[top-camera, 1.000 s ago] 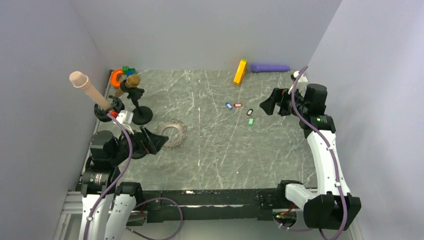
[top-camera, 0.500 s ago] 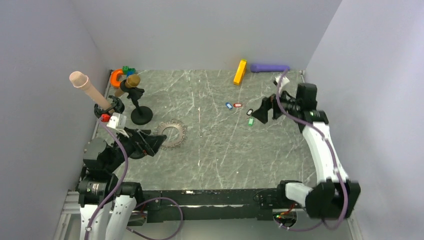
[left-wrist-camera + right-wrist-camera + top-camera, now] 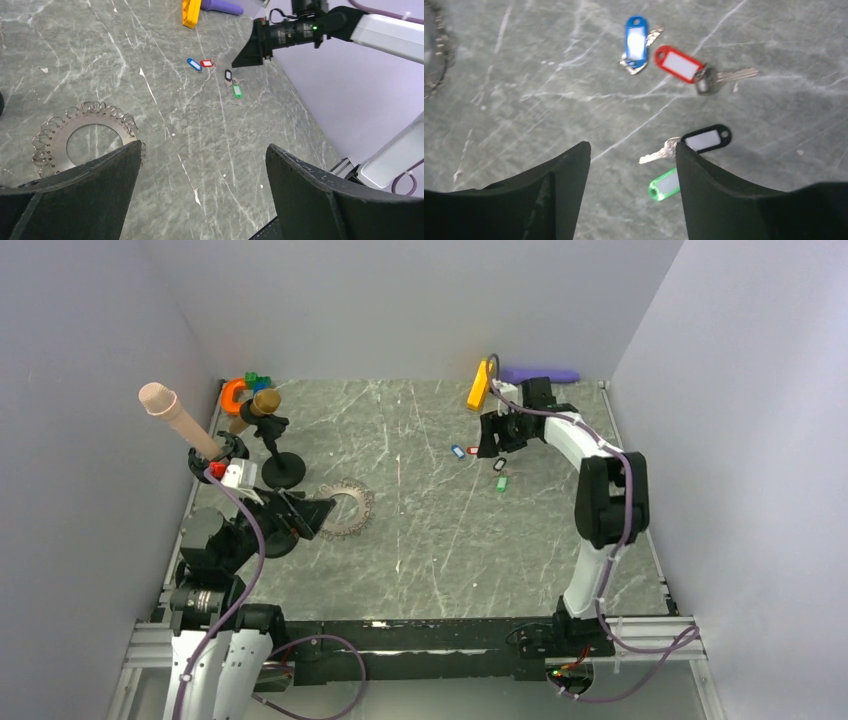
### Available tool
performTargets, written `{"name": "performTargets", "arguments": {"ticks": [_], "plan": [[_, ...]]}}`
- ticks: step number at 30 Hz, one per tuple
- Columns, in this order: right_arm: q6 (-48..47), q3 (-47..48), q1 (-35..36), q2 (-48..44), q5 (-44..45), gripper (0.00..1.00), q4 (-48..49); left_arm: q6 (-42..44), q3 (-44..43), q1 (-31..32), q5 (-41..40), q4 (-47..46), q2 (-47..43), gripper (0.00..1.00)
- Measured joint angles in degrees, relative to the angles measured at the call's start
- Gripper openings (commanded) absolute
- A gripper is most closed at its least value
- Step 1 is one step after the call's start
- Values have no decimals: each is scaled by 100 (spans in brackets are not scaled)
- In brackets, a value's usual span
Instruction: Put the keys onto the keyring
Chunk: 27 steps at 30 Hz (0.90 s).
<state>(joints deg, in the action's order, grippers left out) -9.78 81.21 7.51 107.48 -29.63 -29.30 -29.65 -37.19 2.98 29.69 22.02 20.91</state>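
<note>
Four keys lie in a loose group right of the table's middle: blue [image 3: 636, 40], red [image 3: 678, 64], black [image 3: 705, 139] and green [image 3: 665, 184], some with a metal key attached. My right gripper [image 3: 632, 146] hovers open just above them, and its right finger covers part of the green tag. From above, the right gripper [image 3: 490, 435] sits beside the blue key [image 3: 458, 452], above the black key [image 3: 499, 464] and the green key [image 3: 502, 483]. The keyring [image 3: 345, 508] lies flat at the left. My left gripper [image 3: 318, 512] stands open and empty at the keyring's [image 3: 60, 140] near edge.
A long orange block [image 3: 480, 385] and a purple cylinder [image 3: 545, 375] lie at the back, close behind the right gripper. A black stand [image 3: 283, 470], a beige cylinder [image 3: 175, 415] and small coloured toys [image 3: 245, 388] crowd the back left corner.
The right arm has swung from the right wall leftward and down, bringing its open gripper over the keys. The left gripper has shifted slightly by the keyring.
</note>
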Motion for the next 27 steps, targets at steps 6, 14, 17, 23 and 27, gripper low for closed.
{"name": "performTargets", "arguments": {"ticks": [6, 14, 17, 23, 27], "plan": [[-42, 1025, -20, 1117, 374, 46, -177, 109, -2, 0, 31, -129, 271, 98], [-184, 2417, -15, 2122, 774, 36, -487, 133, 254, 0, 50, -442, 330, 98], [-203, 2590, 17, 2328, 883, 36, -601, 142, 278, 0, 48, -466, 332, 98], [-205, 2632, 94, 2509, 1010, 35, -772, 149, 278, 0, 74, -505, 369, 98], [-203, 2662, 129, 2540, 1010, 32, -835, 146, 278, 0, 94, -505, 372, 98]]}}
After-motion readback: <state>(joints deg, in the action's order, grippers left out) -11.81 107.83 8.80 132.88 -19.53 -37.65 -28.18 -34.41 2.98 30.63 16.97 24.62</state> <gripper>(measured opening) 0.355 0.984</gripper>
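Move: The red-tagged key lies about 8 cm ahead of the right hand, neither left nor right of it, and some 9 cm below. The blue-tagged key is level with it but 7 cm to its left. The black tag is about 4 cm ahead of the hand and 3 cm to the right; the green tag is roughly 2 cm back and 4 cm right. From the left hand, the red-tagged key is some 30 cm ahead, 37 cm right and 27 cm below. The red-tagged key is approached by the right hand, which runs about 9 cm forward past the black tag while sinking, then goes almost straight down, easing back a centimetre, some 7 cm lower in all. The fingers close to about half their gap, straddling the key's ring end; the wrist tips its left side down about 10 degrees. The empty left hand drifts 2 cm forward and down. ##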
